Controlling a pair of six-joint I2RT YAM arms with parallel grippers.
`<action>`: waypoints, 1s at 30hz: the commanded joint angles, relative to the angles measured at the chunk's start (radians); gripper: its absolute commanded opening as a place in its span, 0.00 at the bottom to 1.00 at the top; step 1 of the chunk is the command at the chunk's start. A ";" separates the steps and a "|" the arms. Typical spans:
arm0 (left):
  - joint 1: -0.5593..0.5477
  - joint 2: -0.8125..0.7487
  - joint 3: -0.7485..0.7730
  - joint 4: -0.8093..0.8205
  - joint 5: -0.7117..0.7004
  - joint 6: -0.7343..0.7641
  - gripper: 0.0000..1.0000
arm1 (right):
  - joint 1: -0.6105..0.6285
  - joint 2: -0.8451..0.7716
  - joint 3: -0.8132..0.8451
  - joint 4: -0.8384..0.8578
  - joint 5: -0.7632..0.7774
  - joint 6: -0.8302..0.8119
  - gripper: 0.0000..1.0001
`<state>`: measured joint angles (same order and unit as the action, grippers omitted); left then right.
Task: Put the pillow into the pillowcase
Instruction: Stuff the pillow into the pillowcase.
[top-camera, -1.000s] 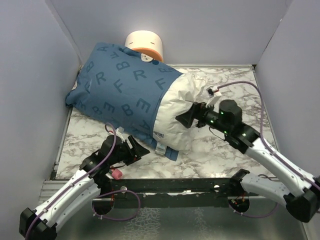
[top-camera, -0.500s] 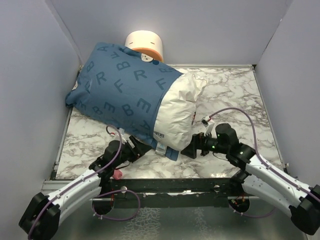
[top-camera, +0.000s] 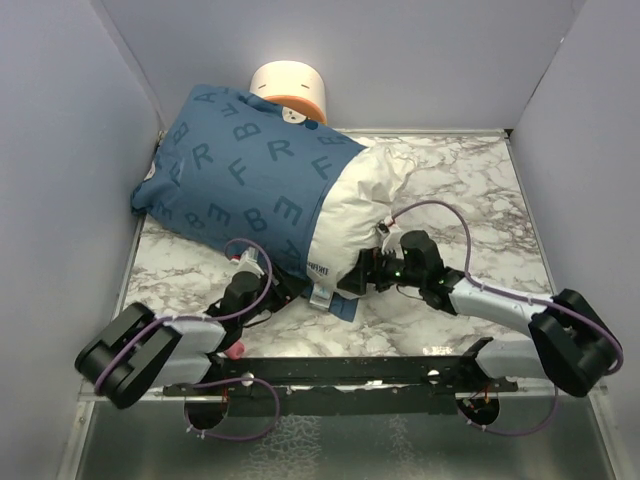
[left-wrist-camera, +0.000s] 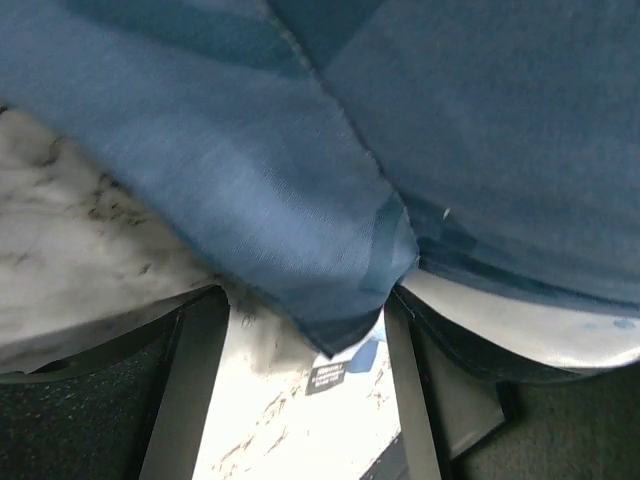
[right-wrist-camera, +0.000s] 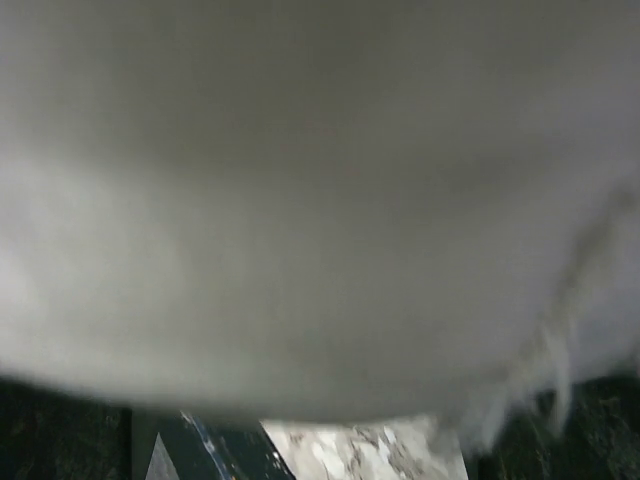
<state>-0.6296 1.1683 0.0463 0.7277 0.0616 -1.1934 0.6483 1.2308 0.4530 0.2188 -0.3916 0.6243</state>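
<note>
The blue lettered pillowcase (top-camera: 250, 170) lies at the back left with the white pillow (top-camera: 352, 210) partly inside, its right end sticking out. My left gripper (top-camera: 283, 293) sits low at the case's near edge. In the left wrist view it (left-wrist-camera: 300, 345) is open, and a corner of the pillowcase (left-wrist-camera: 340, 300) hangs between its fingers (left-wrist-camera: 190, 380). My right gripper (top-camera: 352, 280) presses against the pillow's near end. The right wrist view is blurred: the pillow (right-wrist-camera: 320, 200) fills it, and the right gripper (right-wrist-camera: 350, 440) is open wide.
A cream-and-orange cylinder (top-camera: 290, 88) stands behind the pillowcase at the back wall. Grey walls close in the marble table (top-camera: 470, 190) on three sides. A small printed label (left-wrist-camera: 325, 378) and a blue tag (top-camera: 340, 305) lie by the pillow's near corner.
My right arm swung from the pillow's right end down to its near edge, then pushed left against it. My left gripper slid forward under the pillowcase corner.
</note>
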 joint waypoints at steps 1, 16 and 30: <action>-0.004 0.147 0.056 0.248 0.056 0.015 0.63 | 0.002 0.094 0.093 0.185 -0.009 0.023 1.00; -0.006 -0.302 0.310 -0.431 0.265 0.245 0.00 | 0.002 0.240 0.253 0.495 -0.012 0.230 0.26; -0.012 -0.249 0.537 -0.521 0.566 0.204 0.00 | 0.205 0.586 0.497 0.572 0.242 0.457 0.03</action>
<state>-0.6041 0.8398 0.4889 0.1429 0.3103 -0.9852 0.7406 1.6863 0.9321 0.6868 -0.3157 0.9726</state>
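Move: The left hand, open, has the pillowcase's near mouth edge about 2 cm ahead and 2 cm right at its own height; the white tag is some 6 cm right and 2 cm back. The right hand, wide open, has the pillow's loose near end about 4 cm ahead and 4 cm left, roughly level in height; the pillowcase's lower flap hangs some 4 cm back, 3 cm left and 6 cm below. The left hand noses about 2 cm forward and right onto the near mouth edge of the pillowcase, shuts its fingers on the blue hem and hoists it about 16 cm, fingertips tilting up and turning clockwise. The right hand pushes forward and left into the pillow's loose end, its fingers closing on the white cloth from midway, then carries it up some 13 cm and on leftward towards the pillowcase mouth, the fingertips tipping up by about 25 degrees. ##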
